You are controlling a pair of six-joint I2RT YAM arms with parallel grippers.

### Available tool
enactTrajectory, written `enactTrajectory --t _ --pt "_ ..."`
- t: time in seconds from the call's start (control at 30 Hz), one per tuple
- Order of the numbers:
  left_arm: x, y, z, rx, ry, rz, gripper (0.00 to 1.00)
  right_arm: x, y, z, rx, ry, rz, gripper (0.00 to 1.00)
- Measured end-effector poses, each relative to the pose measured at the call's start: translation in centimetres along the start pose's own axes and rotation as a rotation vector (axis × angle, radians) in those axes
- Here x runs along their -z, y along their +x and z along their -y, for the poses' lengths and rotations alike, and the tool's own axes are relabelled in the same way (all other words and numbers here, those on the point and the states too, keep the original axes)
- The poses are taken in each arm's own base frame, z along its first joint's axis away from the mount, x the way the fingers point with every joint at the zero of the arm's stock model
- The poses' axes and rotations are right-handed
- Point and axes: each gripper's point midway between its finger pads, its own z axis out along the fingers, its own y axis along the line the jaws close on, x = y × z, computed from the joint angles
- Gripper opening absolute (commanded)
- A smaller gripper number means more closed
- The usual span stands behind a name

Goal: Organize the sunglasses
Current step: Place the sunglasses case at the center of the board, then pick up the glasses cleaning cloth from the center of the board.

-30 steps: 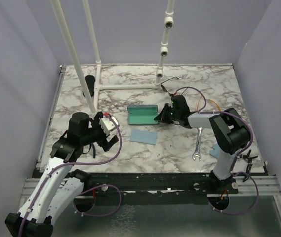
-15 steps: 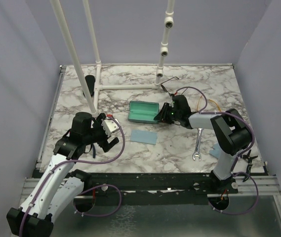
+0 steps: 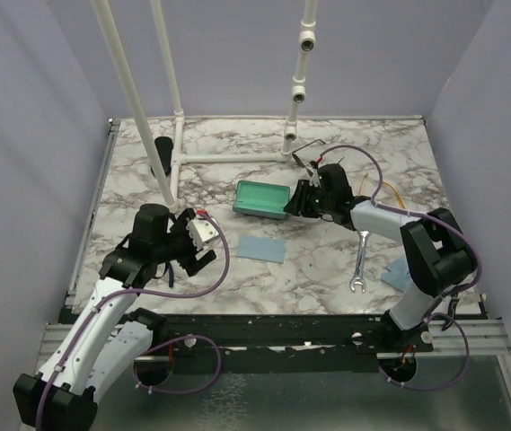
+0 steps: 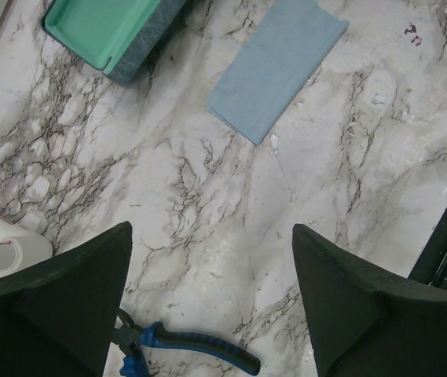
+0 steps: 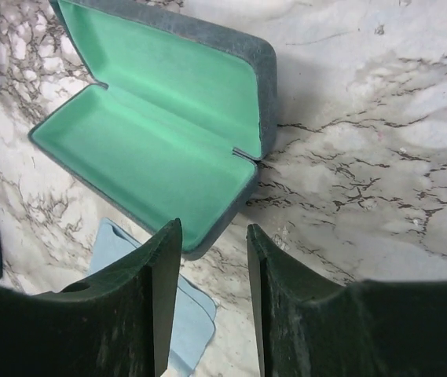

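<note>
The dark wire-frame sunglasses [image 3: 307, 151] lie at the back of the table, just behind my right arm. The yellow-orange sunglasses [image 3: 393, 191] show only partly, behind that arm's forearm. The blue-grey case [image 3: 262, 199] lies open on the table, its green lining [image 5: 152, 133] bare. My right gripper [image 3: 301, 203] is just right of the case, open [image 5: 214, 236], nothing between its fingers. My left gripper [image 3: 197, 248] hangs over the near left of the table, wide open [image 4: 210, 229] above bare marble.
A blue cloth [image 3: 262, 249] lies in front of the case. Blue-handled pliers [image 4: 199, 349] lie under my left gripper. A wrench [image 3: 360, 265] and a second cloth [image 3: 397, 276] lie near right. A black oval case [image 3: 161, 154] and a white pipe frame [image 3: 228, 159] stand at the back.
My right gripper has opened and risen a little, just beside the case, which now lies open flat. The left gripper has barely moved.
</note>
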Motion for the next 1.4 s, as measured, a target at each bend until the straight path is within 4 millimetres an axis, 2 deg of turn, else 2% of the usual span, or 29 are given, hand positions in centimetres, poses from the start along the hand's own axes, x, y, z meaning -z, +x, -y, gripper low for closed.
enactTrajectory --t 0.1,0.3,0.47,0.6,0.73,0.87,1.0,1.1,1.2,1.33,1.37,1.4 --pt "-0.2 0.4 0.0 -0.014 0.007 -0.014 0.7 1.2 -0.7 -0.5 0.07 -0.011 0.014 0.46" --pt "-1.8 2.7 -0.3 -0.015 0.042 -0.119 0.71 4.4 -2.1 -1.8 0.225 -0.034 0.045 0.47" --pt "-2.9 3.9 -0.1 -0.007 0.097 -0.202 0.71 4.8 -3.5 -2.0 0.288 -0.008 0.048 0.59" --pt "-3.8 2.9 -1.4 -0.015 0.111 -0.22 0.74 3.8 -5.6 -2.3 0.333 0.008 0.071 0.63" --pt "-4.2 2.3 -1.8 -0.036 0.126 -0.21 0.75 1.2 -7.0 -1.5 0.367 0.018 0.06 0.61" --pt "-4.8 2.6 -1.4 -0.048 0.151 -0.209 0.7 -1.2 -6.3 0.9 0.384 0.045 0.004 0.6" --pt "-5.9 3.5 0.5 -0.093 0.209 -0.219 0.65 -1.3 -5.5 2.0 0.427 0.054 -0.032 0.61" --pt "-6.8 4.4 2.7 -0.139 0.282 -0.245 0.61 -0.2 -5.5 1.7 0.476 0.038 -0.024 0.62" --pt "-7.9 5.2 4.6 -0.189 0.356 -0.275 0.56 2.0 -5.3 0.9 0.516 0.014 -0.004 0.62" --pt "-9.0 6.1 5.2 -0.236 0.396 -0.301 0.52 5.1 -4.9 -0.8 0.535 -0.043 0.026 0.65" --pt "-9.3 6.4 5.3 -0.249 0.406 -0.311 0.51 6.0 -4.3 -1.5 0.53 -0.077 0.018 0.65" --pt "-9.6 6.8 5.3 -0.257 0.413 -0.321 0.51 6.1 -4.2 -1.5 0.529 -0.08 0.016 0.65"
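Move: The blue cloth lies about 12 cm right of the left hand, 4 cm ahead and some 15 cm below. From that same hand the open sunglasses case is roughly 16 cm ahead and 11 cm right, and the pliers about 12 cm left, nearly level with it. From the right hand, the case's middle is some 8 cm left, 3 cm ahead and 5 cm down, the cloth 8 cm left and 9 cm back, the dark sunglasses about 13 cm ahead and 5 cm right. The left hand sinks about 12 cm and swings some 5 cm right towards the near left corner of the cloth, its wrist turning clockwise and its fingers closing partway on nothing. The right hand, empty, rises at the case's right end, reaches about 6 cm forward and dips, then draws back and up, ending some 7 cm higher, slightly farther right and turned about 20 degrees counter-clockwise, fingers opening wider. ##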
